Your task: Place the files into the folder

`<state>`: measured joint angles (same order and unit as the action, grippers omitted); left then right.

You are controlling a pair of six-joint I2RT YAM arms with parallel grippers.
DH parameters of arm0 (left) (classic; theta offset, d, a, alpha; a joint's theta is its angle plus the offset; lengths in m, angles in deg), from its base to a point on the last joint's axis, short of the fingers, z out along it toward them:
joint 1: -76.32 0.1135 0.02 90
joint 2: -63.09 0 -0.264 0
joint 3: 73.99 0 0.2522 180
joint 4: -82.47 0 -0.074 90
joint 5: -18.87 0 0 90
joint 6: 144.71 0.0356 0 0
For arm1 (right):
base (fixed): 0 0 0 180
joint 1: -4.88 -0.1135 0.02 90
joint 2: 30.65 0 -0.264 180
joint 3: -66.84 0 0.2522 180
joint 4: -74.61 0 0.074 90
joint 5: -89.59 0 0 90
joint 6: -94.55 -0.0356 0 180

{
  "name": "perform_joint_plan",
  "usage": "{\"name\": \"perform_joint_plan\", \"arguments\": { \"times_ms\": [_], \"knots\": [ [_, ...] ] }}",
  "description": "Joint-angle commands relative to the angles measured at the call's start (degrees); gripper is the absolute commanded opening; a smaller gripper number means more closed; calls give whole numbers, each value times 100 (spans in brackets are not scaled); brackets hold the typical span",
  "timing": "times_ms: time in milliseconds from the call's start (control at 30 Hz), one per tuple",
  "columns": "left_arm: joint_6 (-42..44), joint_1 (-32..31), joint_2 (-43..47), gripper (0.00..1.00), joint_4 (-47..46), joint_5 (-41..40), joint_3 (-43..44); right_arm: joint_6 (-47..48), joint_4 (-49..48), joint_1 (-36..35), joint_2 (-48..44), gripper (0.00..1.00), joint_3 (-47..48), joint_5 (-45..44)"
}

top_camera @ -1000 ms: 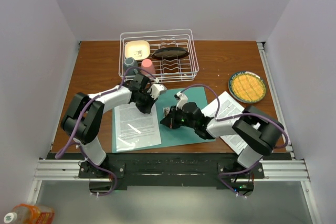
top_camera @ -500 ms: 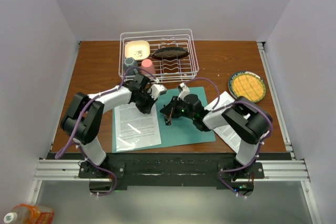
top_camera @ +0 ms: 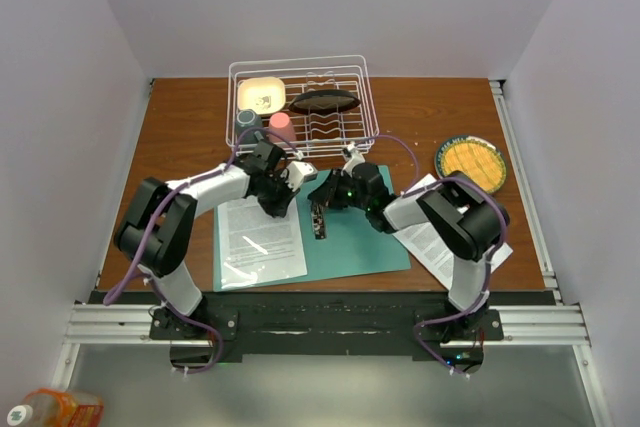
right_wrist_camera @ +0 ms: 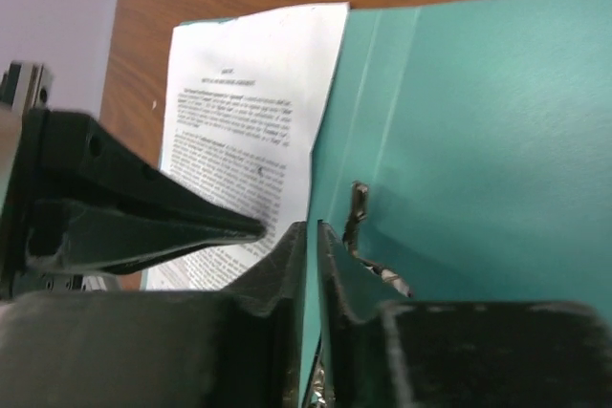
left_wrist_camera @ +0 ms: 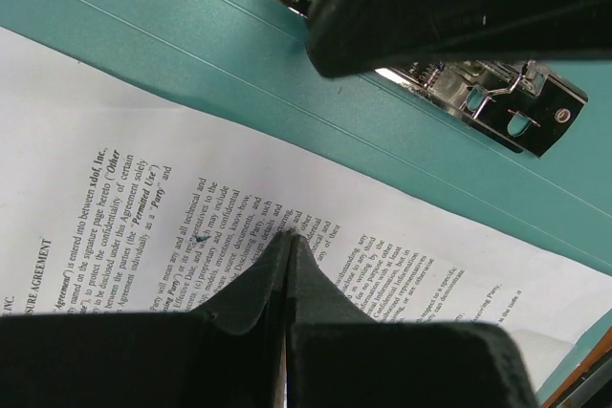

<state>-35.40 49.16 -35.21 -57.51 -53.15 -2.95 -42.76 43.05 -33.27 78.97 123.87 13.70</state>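
The teal folder (top_camera: pixel 362 239) lies open on the table. One printed sheet of the files (top_camera: pixel 258 237) rests on its left half. My left gripper (top_camera: pixel 281 203) is shut, its tips pressing down on that sheet (left_wrist_camera: pixel 143 198) near the top. In the left wrist view the tips (left_wrist_camera: pixel 290 236) touch the text. My right gripper (top_camera: pixel 321 209) hovers over the spine by the metal clip (top_camera: pixel 320 224). Its jaws (right_wrist_camera: pixel 311 226) stand a narrow slit apart with nothing between them. The clip (right_wrist_camera: pixel 356 222) sits just beside them. More sheets (top_camera: pixel 438 255) lie under the right arm.
A white wire dish rack (top_camera: pixel 352 137) with a bowl and cups stands just behind the folder. A plate with a yellow disc (top_camera: pixel 471 165) sits at the right. Walls close in both sides of the table.
My right gripper has moved back along the folder's spine, and its jaws have parted slightly. The left arm has stayed put on the sheet.
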Motion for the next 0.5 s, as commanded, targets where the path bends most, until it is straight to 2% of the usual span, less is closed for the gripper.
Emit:
{"name": "perform_joint_plan", "arguments": {
  "times_ms": [0,67,100,167,200,267,300,467],
  "knots": [
    [161,0,303,2,37,31,29,484,1440,141,-1035,25,568,-82],
    [169,-9,364,2,81,13,116,854,2243,176,-1494,31,744,-346],
    [170,-9,373,2,107,22,161,968,2952,203,-1923,39,771,-713],
    [161,-9,426,2,168,30,275,1232,3632,238,-2295,44,815,-1145],
    [152,-9,435,3,195,30,319,1302,4279,238,-2496,46,815,-1634],
    [170,0,496,3,274,4,468,1321,4924,238,-2963,47,737,-2295],
    [187,0,531,4,300,-5,512,1269,5545,238,-3086,47,701,-2969],
    [257,0,566,4,652,39,1004,593,7121,247,-3509,46,333,-4450]
  ]
}}
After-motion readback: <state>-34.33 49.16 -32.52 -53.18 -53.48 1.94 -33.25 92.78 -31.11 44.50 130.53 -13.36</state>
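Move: The loose file lies about 30 cm to the right hand's right and 7 cm nearer the base, some 4 cm below. The folder's clip has its middle 3 cm back, level sideways and 3 cm below; the file in the folder is centred 13 cm left and 9 cm back. From the left hand, whose shut tips are on that file, the clip is 7 cm right and 1 cm back, and the loose file about 37 cm right and 5 cm back. The right hand comes away from the clip's already swung-over lever, rising steeply some 13 cm and then sweeping about 12 cm right over the folder towards the loose file, its shut fingers opening to roughly half, while the wrist turns clockwise and rolls its left side down, each by some 20 degrees. Slower and later, the left hand, fingers still shut, lifts its tips about 3.5 cm off the file in the folder, edging slightly forward at the end. ##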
